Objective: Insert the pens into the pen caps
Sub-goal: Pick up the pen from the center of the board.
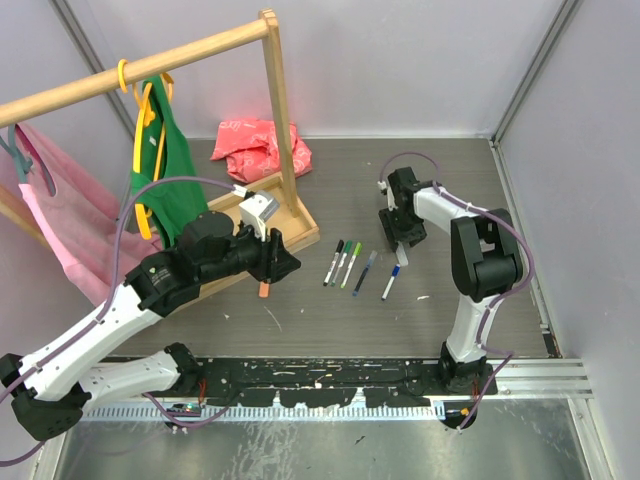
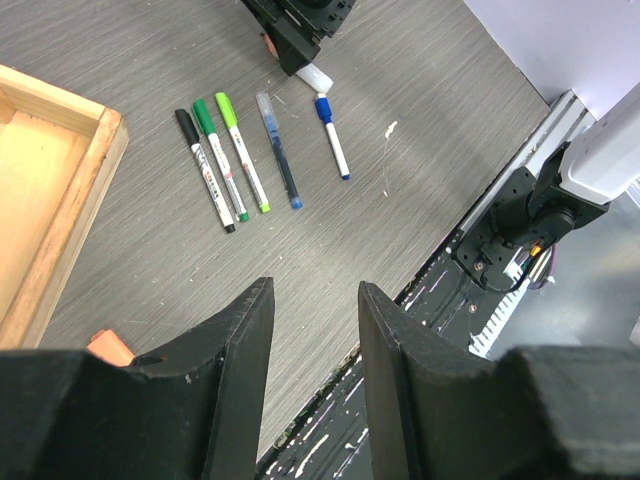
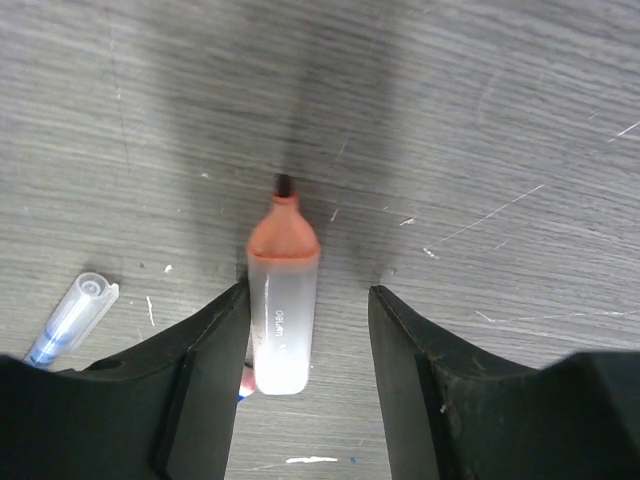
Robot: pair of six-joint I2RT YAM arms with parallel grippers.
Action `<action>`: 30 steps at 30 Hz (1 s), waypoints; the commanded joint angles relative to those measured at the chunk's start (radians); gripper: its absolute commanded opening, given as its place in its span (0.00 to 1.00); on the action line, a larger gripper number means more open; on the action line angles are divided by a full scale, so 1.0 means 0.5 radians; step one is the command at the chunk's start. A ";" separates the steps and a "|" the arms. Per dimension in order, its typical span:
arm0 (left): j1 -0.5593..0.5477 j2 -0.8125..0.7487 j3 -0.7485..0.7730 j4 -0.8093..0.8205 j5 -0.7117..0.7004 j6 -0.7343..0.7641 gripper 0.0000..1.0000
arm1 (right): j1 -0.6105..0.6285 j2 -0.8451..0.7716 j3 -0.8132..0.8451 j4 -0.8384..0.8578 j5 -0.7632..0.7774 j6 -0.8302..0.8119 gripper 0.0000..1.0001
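My right gripper [image 3: 309, 292] [image 1: 397, 243] is low over the table and straddles a stubby pen [image 3: 283, 300] with a frosted white barrel and an orange tip. Its left finger touches the barrel, its right finger stands clear, and the jaws are open. Several capped pens [image 1: 352, 266] lie in a row mid-table: black [image 2: 204, 170], green [image 2: 221, 158], light green [image 2: 243, 152], dark blue [image 2: 278, 150] and blue [image 2: 333, 137]. My left gripper [image 2: 316, 288] [image 1: 288, 264] hovers left of them, open with an empty gap. An orange pen cap [image 2: 110, 347] [image 1: 264, 290] shows beside its left finger; whether it is held I cannot tell.
A wooden clothes rack stands at the back left, its base frame [image 1: 298, 226] right behind my left gripper. A green garment [image 1: 170, 175] and a pink one [image 1: 60, 220] hang from it. A red bag [image 1: 262, 146] lies behind it. A metal rail [image 1: 350, 375] runs along the near edge.
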State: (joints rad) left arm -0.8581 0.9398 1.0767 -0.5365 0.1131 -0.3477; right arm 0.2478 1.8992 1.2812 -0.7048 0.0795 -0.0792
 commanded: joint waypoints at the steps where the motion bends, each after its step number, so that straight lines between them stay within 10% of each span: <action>1: -0.005 -0.050 0.034 0.044 0.022 0.014 0.40 | -0.048 0.010 -0.011 0.153 -0.061 0.130 0.55; 30: -0.007 -0.053 -0.016 0.189 -0.020 -0.075 0.43 | -0.073 -0.383 -0.106 0.235 0.084 0.276 0.03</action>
State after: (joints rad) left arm -0.8581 0.9390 1.0740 -0.5217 0.1162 -0.3603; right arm 0.2138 1.8690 1.2388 -0.6228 0.0296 0.0242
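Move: The orange pen lies between the right hand's open fingers, nearer the left one, its middle about 1 cm to the hand's left, 1 cm back and 1 cm below. The blue-capped marker is about 9 cm back and 3 cm left of the hand, its cap by the pen's rear end; the clear-ended blue pen is about 6 cm back and 9 cm left. From the left hand the orange pen lies about 12 cm ahead, 26 cm right and 27 cm below. The orange pen gets pinched just behind its orange shoulder: the right hand slides forward about 1 cm, turning some 5 degrees clockwise while its left side tips up as much, then edges left as the fingers close from both sides. They stop on the body and their effort rises, and the hand begins to lift, barely half a centimetre. ##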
